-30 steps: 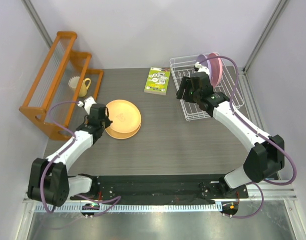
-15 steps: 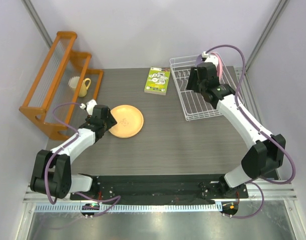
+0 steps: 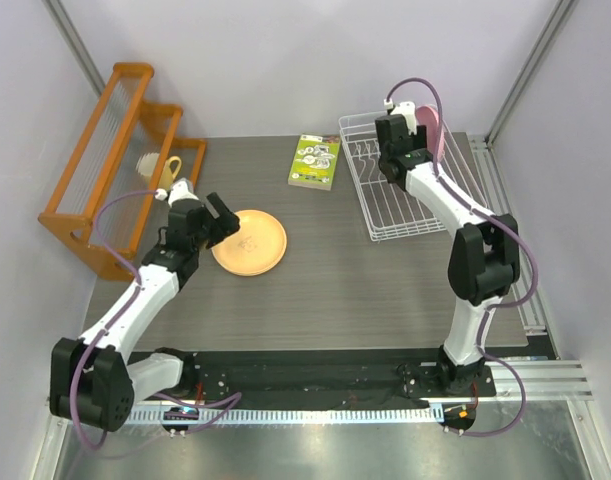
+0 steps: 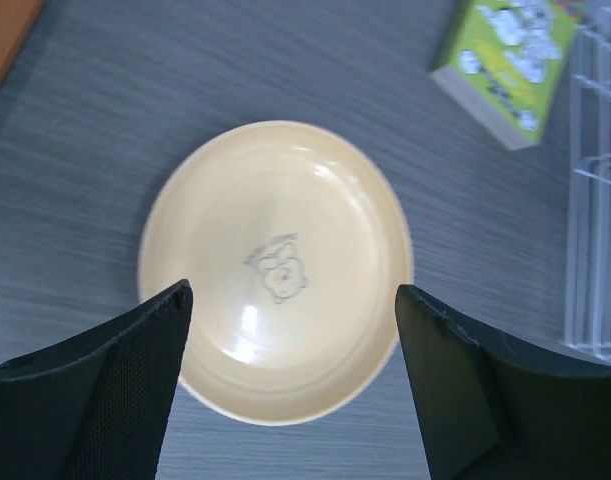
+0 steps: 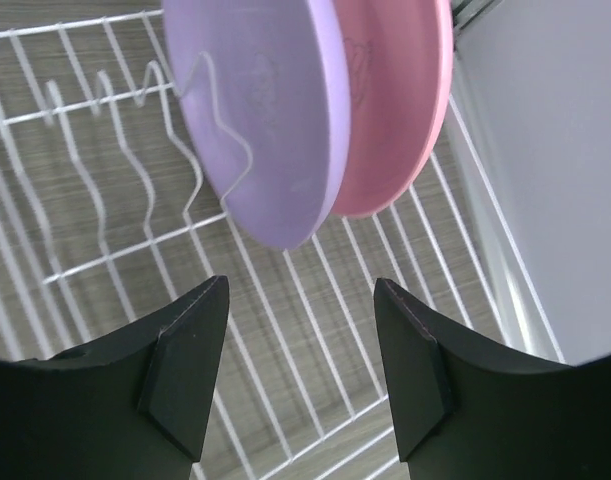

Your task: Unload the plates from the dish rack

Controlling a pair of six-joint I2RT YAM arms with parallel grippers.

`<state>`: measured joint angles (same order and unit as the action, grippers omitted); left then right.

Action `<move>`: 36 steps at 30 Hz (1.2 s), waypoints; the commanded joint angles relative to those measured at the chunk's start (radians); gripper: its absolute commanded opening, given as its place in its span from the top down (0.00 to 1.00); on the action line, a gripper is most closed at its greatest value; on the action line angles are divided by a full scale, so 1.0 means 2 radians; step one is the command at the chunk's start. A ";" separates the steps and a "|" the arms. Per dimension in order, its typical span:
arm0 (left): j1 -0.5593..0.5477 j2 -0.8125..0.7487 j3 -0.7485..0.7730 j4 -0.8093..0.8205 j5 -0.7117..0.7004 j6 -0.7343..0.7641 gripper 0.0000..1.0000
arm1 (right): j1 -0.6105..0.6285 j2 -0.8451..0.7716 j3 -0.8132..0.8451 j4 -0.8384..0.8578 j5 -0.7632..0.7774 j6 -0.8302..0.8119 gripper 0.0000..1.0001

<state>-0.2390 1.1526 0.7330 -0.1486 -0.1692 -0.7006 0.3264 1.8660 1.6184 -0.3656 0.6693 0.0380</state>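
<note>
The orange-yellow plate (image 3: 250, 243) lies flat on the table, also in the left wrist view (image 4: 275, 270). My left gripper (image 3: 221, 217) is open and empty just above its left edge, jaws wide apart (image 4: 292, 292). The white wire dish rack (image 3: 385, 226) stands at the back right. In the right wrist view the lilac plate (image 5: 260, 110) and the pink plate (image 5: 395, 100) stand upright on edge in its tines (image 5: 105, 220), lilac in front. My right gripper (image 3: 395, 150) is open and empty over the rack, a short way from the lilac plate (image 5: 300, 285). The pink plate (image 3: 432, 135) shows behind it.
A green-white booklet (image 3: 315, 162) lies left of the dish rack, also in the left wrist view (image 4: 505, 60). An orange wooden rack (image 3: 115, 150) with a yellow mug (image 3: 168, 173) stands at the back left. The enclosure wall runs close behind and right of the dish rack.
My left gripper has let go of the orange-yellow plate, which now lies flat, and drawn back to its left. My right gripper has moved toward the back of the rack, nearer the standing plates.
</note>
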 commanded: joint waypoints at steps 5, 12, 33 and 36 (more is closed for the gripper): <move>0.001 -0.023 0.045 0.072 0.174 0.033 0.16 | -0.018 0.065 0.091 0.063 0.048 -0.097 0.36; 0.001 -0.016 0.052 0.097 0.210 0.037 0.16 | -0.030 0.130 0.152 0.065 0.047 -0.115 0.45; 0.001 0.013 0.052 0.105 0.198 0.037 0.16 | -0.004 0.126 0.124 0.229 0.180 -0.233 0.99; 0.001 0.017 0.054 0.102 0.194 0.037 0.16 | 0.005 0.128 0.107 0.316 0.230 -0.312 0.99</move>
<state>-0.2394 1.1774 0.7990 0.0113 0.2272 -0.6350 0.2985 2.1735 1.8603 -0.0799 0.9703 -0.3710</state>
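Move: The purple plate stands on edge at the far end of the dish rack, its middle about 12 cm ahead of my right hand, 3 cm to its right and 3 cm lower. The pink plate is about 5 cm farther right of it; the rack's middle lies some 13 cm below this hand. My left hand has the purple plate about 27 cm ahead and 47 cm to its right, and the yellow plate stack roughly 11 cm below, 4 cm to its right and 1 cm ahead. I reach my right hand about 7.5 cm forward and some 4.5 cm right to the near rim of the purple plate, shut the open fingers and pinch the rim, then start up and back by about a centimetre, rolling the hand's left side down. Meanwhile I take my open left hand about 7 cm right and 6 cm up, off the yellow plates, swinging it some 20 degrees clockwise. ##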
